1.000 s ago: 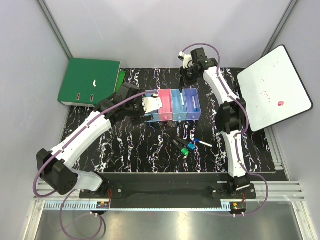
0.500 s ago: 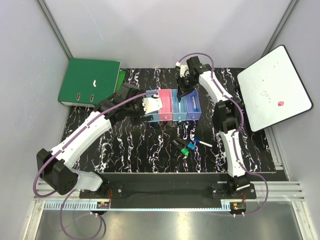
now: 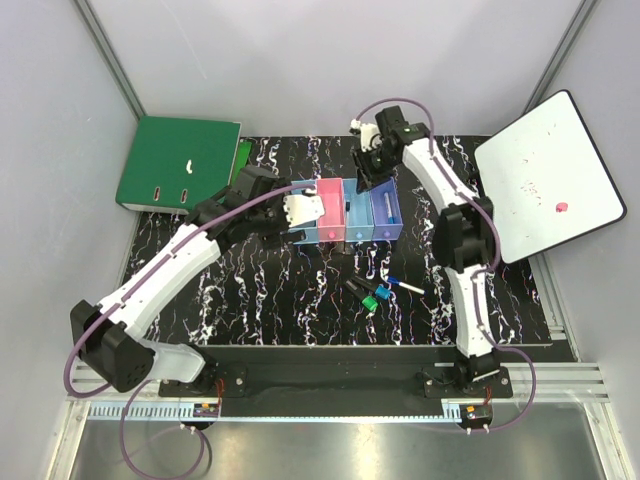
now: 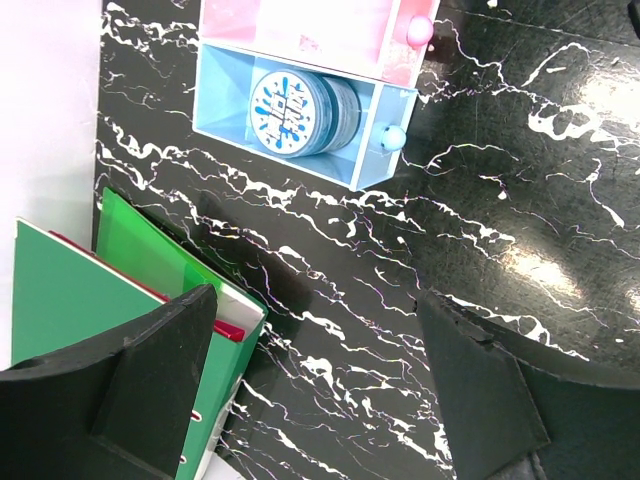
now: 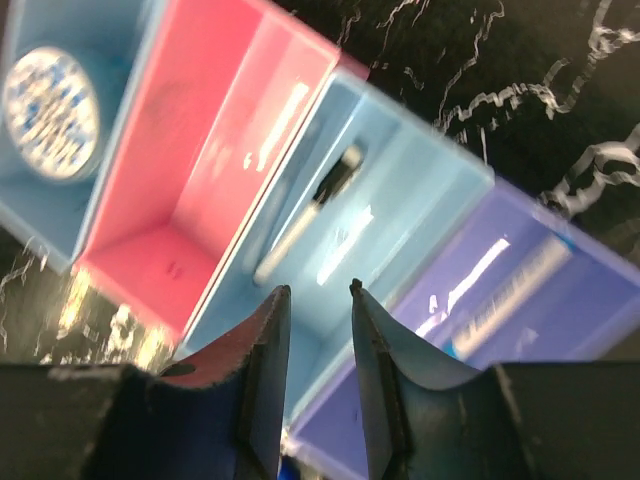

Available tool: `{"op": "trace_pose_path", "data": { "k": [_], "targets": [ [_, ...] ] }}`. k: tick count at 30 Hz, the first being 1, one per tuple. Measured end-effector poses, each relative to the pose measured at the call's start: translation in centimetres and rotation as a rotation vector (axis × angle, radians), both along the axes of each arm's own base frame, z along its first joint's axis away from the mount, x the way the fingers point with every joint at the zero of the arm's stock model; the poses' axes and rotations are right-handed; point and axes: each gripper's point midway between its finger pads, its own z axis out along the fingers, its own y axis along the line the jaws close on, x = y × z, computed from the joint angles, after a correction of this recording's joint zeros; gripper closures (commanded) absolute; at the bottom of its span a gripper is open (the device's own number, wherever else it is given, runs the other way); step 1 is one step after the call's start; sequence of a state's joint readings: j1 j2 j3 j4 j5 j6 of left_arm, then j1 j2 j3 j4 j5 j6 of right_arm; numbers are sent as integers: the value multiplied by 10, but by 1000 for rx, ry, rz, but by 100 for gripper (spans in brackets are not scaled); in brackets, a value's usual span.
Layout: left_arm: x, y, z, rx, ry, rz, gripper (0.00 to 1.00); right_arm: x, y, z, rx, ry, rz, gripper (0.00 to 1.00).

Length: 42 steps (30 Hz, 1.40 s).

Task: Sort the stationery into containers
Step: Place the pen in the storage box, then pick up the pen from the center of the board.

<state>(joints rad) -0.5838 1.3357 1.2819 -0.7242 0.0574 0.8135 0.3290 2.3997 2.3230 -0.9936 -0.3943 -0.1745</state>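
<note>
The containers (image 3: 355, 212) are four joined bins in the middle of the black marbled table. In the left wrist view a tape roll (image 4: 295, 100) lies in the end light blue bin (image 4: 225, 110), beside the pink bin (image 4: 300, 25). In the right wrist view a pen (image 5: 308, 216) lies in the middle light blue bin and a white pen (image 5: 510, 290) in the purple bin. Short markers (image 3: 370, 296) and a white pen (image 3: 407, 287) lie on the table in front of the bins. My left gripper (image 3: 287, 214) (image 4: 315, 375) is open and empty beside the end bin. My right gripper (image 3: 372, 165) (image 5: 318, 290) hovers over the bins, jaws slightly apart and empty.
A green ring binder (image 3: 178, 162) lies at the back left, and its edge (image 4: 60, 300) is next to my left finger. A white board with black rim (image 3: 545, 175) leans at the right. Grey walls close in the table.
My right gripper moved from behind the bins down over the middle light blue bin, then lifted back slightly. The left arm has not moved.
</note>
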Motion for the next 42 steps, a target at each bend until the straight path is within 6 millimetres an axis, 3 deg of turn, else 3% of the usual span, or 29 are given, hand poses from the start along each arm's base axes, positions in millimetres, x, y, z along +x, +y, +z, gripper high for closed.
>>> {"op": "trace_pose_path", "data": {
  "k": [3, 8, 11, 13, 16, 18, 21, 27, 35, 42],
  "targets": [
    [-2, 1, 7, -12, -18, 0, 12, -20, -13, 40, -27, -64, 34, 62],
    [-6, 4, 13, -26, -43, 0, 12, -88, -52, 130, -91, -276, 132, 62],
    [-11, 7, 11, -25, -41, -2, 12, -143, -80, 142, -155, -343, 198, 63],
    [-13, 7, 10, -22, -40, -3, 12, -174, -95, 127, -192, -328, 240, 64],
    [-15, 6, 12, -20, -47, -6, 12, -218, -113, 76, -247, -207, 315, 64],
    [-16, 5, 13, -18, -53, -9, 12, -238, -119, 42, -271, -115, 356, 64],
    [-18, 4, 15, -15, -62, -13, 12, -255, -124, 15, -286, -46, 391, 64],
    [-20, 4, 18, 2, -81, -14, 11, -246, -111, -6, -276, -76, 430, 64],
    [-19, 7, 18, 29, -97, -3, 11, -245, -98, -56, -288, -16, 482, 64],
    [-21, 8, 13, 49, -81, -3, 11, -232, -92, -69, -284, -32, 480, 63]
  ]
}}
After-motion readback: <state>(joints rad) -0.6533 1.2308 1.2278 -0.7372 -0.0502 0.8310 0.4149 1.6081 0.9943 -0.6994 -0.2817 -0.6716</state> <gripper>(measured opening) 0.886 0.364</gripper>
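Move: The blue-and-white pen lies about 25 cm back and 10 cm to the right of the empty right hand, some 11 cm below it. Level with the pen and 9 cm to its left is the blue-capped marker; the green-capped marker is 12 cm left and 2 cm back of the pen. The box's purple compartment is 20 cm ahead and 5 cm left of the pen. From the left hand the pen is roughly 12 cm back, 30 cm right and 22 cm below. Towards the pen the right hand swings back about 23 cm and right some 9 cm, leaving the box in a fast arc that first climbs about 14 cm, then sinks below its starting height. It turns roughly 30 degrees counter-clockwise and ends just over the pen, fingers still part open, without visible contact. The left hand eases slightly back and up. ##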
